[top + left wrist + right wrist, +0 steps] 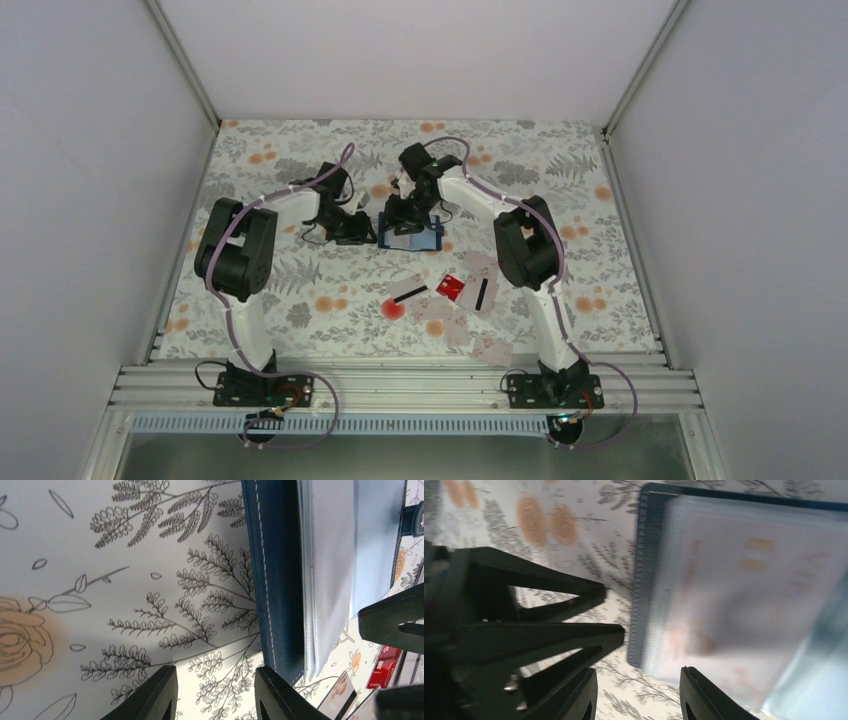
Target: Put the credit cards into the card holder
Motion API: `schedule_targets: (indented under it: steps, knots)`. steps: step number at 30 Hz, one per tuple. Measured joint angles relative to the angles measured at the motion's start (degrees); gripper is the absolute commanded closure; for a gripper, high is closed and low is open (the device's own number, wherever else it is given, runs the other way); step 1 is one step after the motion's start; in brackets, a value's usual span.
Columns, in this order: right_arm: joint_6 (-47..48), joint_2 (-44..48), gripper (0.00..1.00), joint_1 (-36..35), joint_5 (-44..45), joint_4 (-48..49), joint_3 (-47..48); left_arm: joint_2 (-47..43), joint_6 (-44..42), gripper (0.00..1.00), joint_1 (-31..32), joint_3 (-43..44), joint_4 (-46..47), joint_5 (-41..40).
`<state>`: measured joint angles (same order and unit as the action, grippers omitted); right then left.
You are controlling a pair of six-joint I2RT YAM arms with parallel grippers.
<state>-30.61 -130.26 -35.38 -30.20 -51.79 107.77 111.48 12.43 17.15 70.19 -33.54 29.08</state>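
Observation:
The card holder [412,238] lies open on the flowered cloth, navy cover [274,580] down and pale clear pockets [327,565] up. A pale card [744,595] shows blurred inside a pocket. My left gripper [362,234] is low at the holder's left edge; its jaws [215,672] stand open over bare cloth, one fingertip by the cover's corner. My right gripper [405,214] hovers over the holder's far side, open [639,672] with nothing between the fingers. Loose credit cards lie nearer the arms: one red [452,287], one with a black stripe [409,293], another striped [482,292].
More pale cards [440,322] [491,349] lie near the right arm's base. The two grippers are close together: the left one's fingers [554,630] fill the left of the right wrist view. White walls close in the table on three sides.

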Motion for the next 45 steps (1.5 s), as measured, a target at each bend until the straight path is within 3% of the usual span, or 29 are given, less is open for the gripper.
schedule_targets:
  steps: [8, 14, 20, 25, 32, 45]
  knots:
    - [1.22, 0.00, 0.52, 0.02, -4.68, 1.70, 4.17, -5.18, -1.07, 0.55, -0.17, -2.29, -1.79, -3.78]
    - [3.26, 2.14, 0.48, 0.04, -0.81, -0.70, 5.68, -12.70, -2.43, 0.52, -0.37, -2.97, -2.36, -7.80]
    - [1.44, 12.85, 0.21, 0.07, 12.92, -4.33, -3.15, -18.27, -3.21, 0.46, -0.37, -2.64, -2.64, -12.22]
    - [-3.08, 24.28, 0.10, 0.15, 22.36, -6.36, -15.58, -24.24, -4.09, 0.36, -0.39, -2.49, -1.57, -16.02]
    - [-8.00, 29.33, 0.10, 0.17, 28.61, -8.07, -27.12, -30.93, -4.96, 0.01, -0.37, -3.72, 1.66, -18.99]
    - [-11.52, 30.05, 0.10, 0.17, 27.32, -5.86, -41.64, -37.29, -5.73, 0.00, -0.37, -9.29, 3.19, -20.31]
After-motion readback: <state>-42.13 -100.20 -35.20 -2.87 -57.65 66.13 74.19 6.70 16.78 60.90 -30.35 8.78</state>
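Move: The black-striped card I head for next lies about 14 cm back and 19 cm to the right of my right hand, some 6 cm below it. The red card is about 13 cm back and 12 cm right, the pink card beyond the striped one about 7 cm back and 19 cm right. The open card holder's middle is level with this hand, about 3 cm right. From my left hand the striped card is some 13 cm back and 26 cm right. I lift my right hand off the holder's left page, drifting slightly left and forward, then swing it some 20 cm right and 13 cm back, arching over and coming down just above the striped card beside the red one, fingers opening wide and rolling about 30 degrees from slanting left to straight down. My left hand leaves the holder's left edge, rising about 18 cm and going 6 cm left, its fingers swinging forward and opening fully. ##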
